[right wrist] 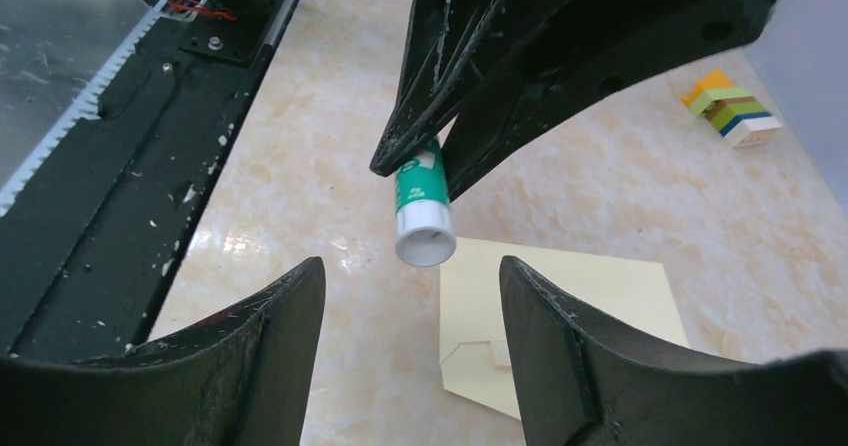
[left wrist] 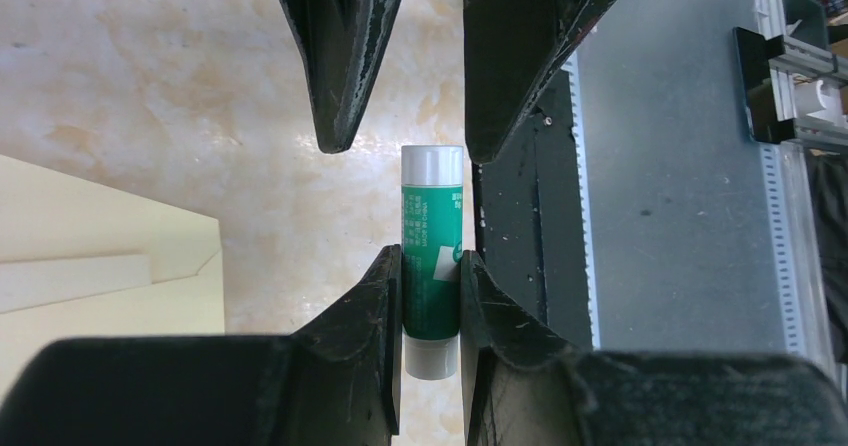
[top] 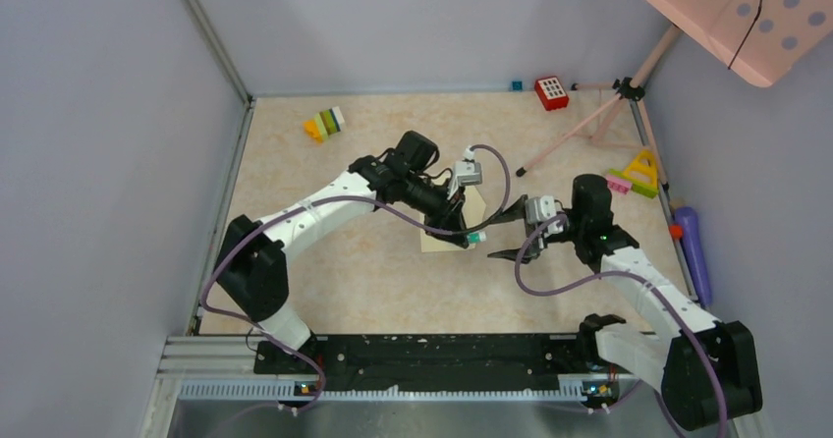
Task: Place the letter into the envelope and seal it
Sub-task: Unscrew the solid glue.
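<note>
A pale yellow envelope (top: 435, 243) (left wrist: 100, 226) (right wrist: 590, 296) lies flat on the tabletop. A paler strip (left wrist: 70, 281) shows at its mouth, but I cannot tell whether that is the letter. My left gripper (top: 470, 232) (left wrist: 430, 261) (right wrist: 425, 171) hangs high above the envelope, shut on a green glue stick (top: 475, 236) (left wrist: 432, 266) (right wrist: 425, 211) with white ends. My right gripper (top: 499, 236) (left wrist: 408, 153) (right wrist: 412, 276) faces it end-on, open, its fingers to either side of the stick's white end and clear of it.
The black rail (top: 422, 355) and metal strip run along the near edge, well in front of both grippers. Stacked coloured blocks (top: 324, 124) (right wrist: 730, 111) sit at the far left. A red block (top: 551, 92), a pink tripod (top: 609, 114), a triangle toy (top: 640, 173) and a purple object (top: 693, 246) stand at the right.
</note>
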Robot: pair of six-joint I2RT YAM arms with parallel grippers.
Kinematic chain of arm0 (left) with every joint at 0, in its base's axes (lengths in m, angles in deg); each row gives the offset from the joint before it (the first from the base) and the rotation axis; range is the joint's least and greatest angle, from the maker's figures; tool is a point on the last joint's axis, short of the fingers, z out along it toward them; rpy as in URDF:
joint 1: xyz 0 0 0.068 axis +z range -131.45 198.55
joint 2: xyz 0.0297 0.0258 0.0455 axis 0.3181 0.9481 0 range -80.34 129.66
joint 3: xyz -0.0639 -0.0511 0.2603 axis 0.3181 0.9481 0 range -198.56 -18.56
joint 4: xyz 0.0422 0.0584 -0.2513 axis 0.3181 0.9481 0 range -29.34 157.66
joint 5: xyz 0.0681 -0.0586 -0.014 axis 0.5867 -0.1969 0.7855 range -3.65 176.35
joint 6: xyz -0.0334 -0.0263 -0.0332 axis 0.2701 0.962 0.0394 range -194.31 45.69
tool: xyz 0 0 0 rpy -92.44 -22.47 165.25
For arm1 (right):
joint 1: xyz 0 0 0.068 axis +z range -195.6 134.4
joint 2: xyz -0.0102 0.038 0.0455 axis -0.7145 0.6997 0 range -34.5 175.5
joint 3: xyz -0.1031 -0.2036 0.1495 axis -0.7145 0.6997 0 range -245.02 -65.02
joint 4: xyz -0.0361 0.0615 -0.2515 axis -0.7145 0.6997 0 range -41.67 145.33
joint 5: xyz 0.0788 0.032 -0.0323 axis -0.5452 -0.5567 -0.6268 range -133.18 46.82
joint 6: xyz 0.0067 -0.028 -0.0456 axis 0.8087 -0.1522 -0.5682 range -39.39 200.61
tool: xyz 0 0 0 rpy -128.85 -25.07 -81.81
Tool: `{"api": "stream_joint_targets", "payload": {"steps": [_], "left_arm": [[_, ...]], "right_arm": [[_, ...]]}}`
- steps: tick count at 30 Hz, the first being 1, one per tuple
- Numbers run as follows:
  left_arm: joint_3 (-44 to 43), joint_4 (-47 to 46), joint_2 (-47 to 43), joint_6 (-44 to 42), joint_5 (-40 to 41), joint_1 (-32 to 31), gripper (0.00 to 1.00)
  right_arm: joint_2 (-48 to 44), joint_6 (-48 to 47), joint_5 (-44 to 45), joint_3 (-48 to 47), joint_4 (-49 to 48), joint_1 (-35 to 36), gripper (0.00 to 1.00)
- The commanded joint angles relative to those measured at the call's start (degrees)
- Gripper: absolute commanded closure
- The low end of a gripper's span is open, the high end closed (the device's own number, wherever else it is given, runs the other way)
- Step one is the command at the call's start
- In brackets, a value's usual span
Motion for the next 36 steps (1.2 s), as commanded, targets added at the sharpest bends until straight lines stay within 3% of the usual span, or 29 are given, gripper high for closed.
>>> {"api": "stream_joint_targets", "payload": {"steps": [1, 15, 26, 30, 33, 36], "left_arm": [[-2.69, 1.35, 1.63, -1.06, -5.54, -0.34, 1.00], [-3.72, 2.76, 2.88, -2.00, -4.03, -1.20, 1.00], [-3.72, 1.52, 2.65, -1.30, 1.22, -1.37, 1.00], [-3.94, 1.22, 2.53, -1.03, 3.07, -1.37, 1.00], [-4.18, 0.99, 2.02, -1.03, 3.57, -1.42, 1.00], [-4.44, 0.83, 1.03, -1.15, 5.19, -1.37, 1.00]], "right_arm": [[-1.23, -5.18, -3.05, -0.52, -7.03, -0.10, 0.38], [0.82, -17.31, -7.21, -3.89, 8.34, -0.09, 0.56], [2.21, -17.19, -9.14, -5.49, 11.06, 0.00, 0.67], [3.73, -15.89, -9.32, -6.68, 12.70, 0.11, 0.75], [5.67, -12.85, -9.08, -7.92, 12.83, 0.17, 0.83], [8.13, -5.45, -8.42, -9.87, 11.19, 0.18, 0.85]]}}
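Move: My left hand holds the solid glue upright to its own finger line, the white cap end about 4 cm to its right and 2 cm below it. From my open right hand, that cap lies some 2 cm to the left and 2 cm above, neither ahead nor back. The envelope lies flat on the table, roughly 9 cm ahead of my right hand, 9 cm to its left and 17 cm below. I close my right fingers from wide open around the white cap end, one jaw on its near side and one on its far side, easing that hand back about 1 cm, then partly forward again, with a slight counter-clockwise turn. My left hand keeps its pinch on the glue's body and lowers it about 2 cm in between the right fingertips, drawing back a little on the way and returning. ##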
